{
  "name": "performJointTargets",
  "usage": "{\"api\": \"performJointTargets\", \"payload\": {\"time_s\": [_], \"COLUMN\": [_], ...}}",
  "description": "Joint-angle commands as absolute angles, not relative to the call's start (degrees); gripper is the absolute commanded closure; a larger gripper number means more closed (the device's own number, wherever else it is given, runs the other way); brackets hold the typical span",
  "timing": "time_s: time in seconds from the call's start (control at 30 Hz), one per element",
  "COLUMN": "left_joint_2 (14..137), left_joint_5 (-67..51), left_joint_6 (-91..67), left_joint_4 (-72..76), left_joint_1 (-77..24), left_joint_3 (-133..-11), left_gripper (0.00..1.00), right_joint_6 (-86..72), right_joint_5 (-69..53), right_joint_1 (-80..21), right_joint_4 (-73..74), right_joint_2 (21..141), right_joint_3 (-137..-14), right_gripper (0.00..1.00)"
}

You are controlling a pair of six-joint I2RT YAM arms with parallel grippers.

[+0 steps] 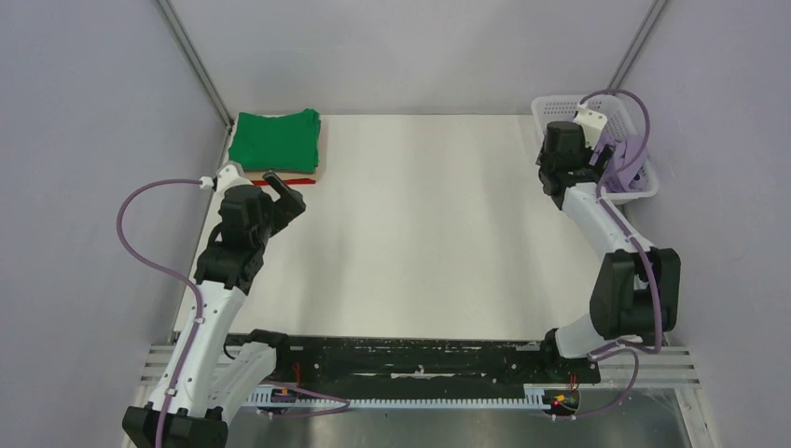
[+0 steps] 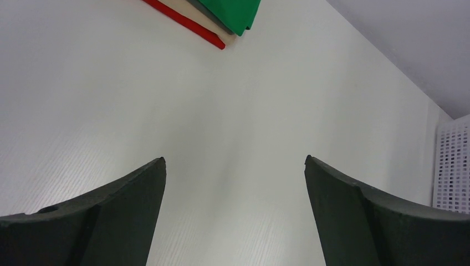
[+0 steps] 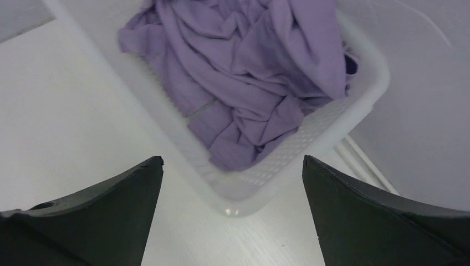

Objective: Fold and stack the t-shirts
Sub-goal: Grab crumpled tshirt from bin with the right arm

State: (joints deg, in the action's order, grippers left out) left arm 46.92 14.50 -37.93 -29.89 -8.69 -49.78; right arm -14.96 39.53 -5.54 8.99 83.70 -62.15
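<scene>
A folded green t-shirt (image 1: 276, 140) tops a stack at the table's far left corner, with tan (image 2: 202, 19) and red (image 2: 185, 23) folded edges showing beneath it. My left gripper (image 1: 284, 191) hovers just in front of that stack, open, with only bare table between its fingers. A crumpled lavender t-shirt (image 3: 249, 72) lies in the white mesh basket (image 3: 310, 149) at the far right. My right gripper (image 3: 233, 160) is open above the basket's near corner, holding nothing.
The white table (image 1: 429, 224) stretches between the stack and the basket. Grey walls close in the left, back and right sides. The basket's mesh side (image 2: 451, 166) shows at the right edge of the left wrist view.
</scene>
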Motion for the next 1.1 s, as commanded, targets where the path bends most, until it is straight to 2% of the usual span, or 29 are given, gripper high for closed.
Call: {"api": "performJointTargets", "payload": {"time_s": [0.0,0.17,0.27,0.57,1.03,1.07], "left_joint_2": [47.0,47.5,48.0,50.7,52.2,52.2], "left_joint_5": [15.4,15.9,16.9,17.6,17.6,17.6], "left_joint_6": [-38.1,-38.0,-37.8,-37.6,-38.3,-38.3], "left_joint_4": [-27.9,-27.2,-26.8,-25.1,-23.8,-23.7], "left_joint_1": [-8.3,-8.3,-8.3,-8.3,-8.3,-8.3], "left_joint_3": [-49.6,-49.4,-49.2,-49.6,-49.1,-49.1], "left_gripper": [0.0,0.0,0.0,0.0,0.0,0.0], "right_joint_6": [-6.8,10.1,15.5,16.0,19.9,19.9], "right_joint_5": [44.7,34.1,32.1,17.1,16.6,17.2], "right_joint_1": [0.9,7.2,9.6,18.2,19.9,19.9], "right_joint_4": [8.4,6.0,4.9,0.5,-6.8,-7.0], "right_joint_2": [90.3,96.4,98.9,103.4,111.9,112.5], "right_joint_3": [-70.2,-74.4,-75.3,-74.7,-77.5,-77.8], "right_gripper": [0.02,0.02,0.02,0.02,0.01,0.04]}}
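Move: The crumpled purple t-shirt lies about 6 cm ahead of the right hand, 12 cm to its right and some 16 cm below. The white bin surrounds the shirt, its middle about 6 cm ahead, 11 cm to the right and 17 cm down. From the left hand, the shirt is roughly 79 cm to the right, 19 cm ahead and 20 cm lower. The open right hand sweeps about 17 cm right, tipping down, then sinks some 10 cm towards the purple t-shirt. ##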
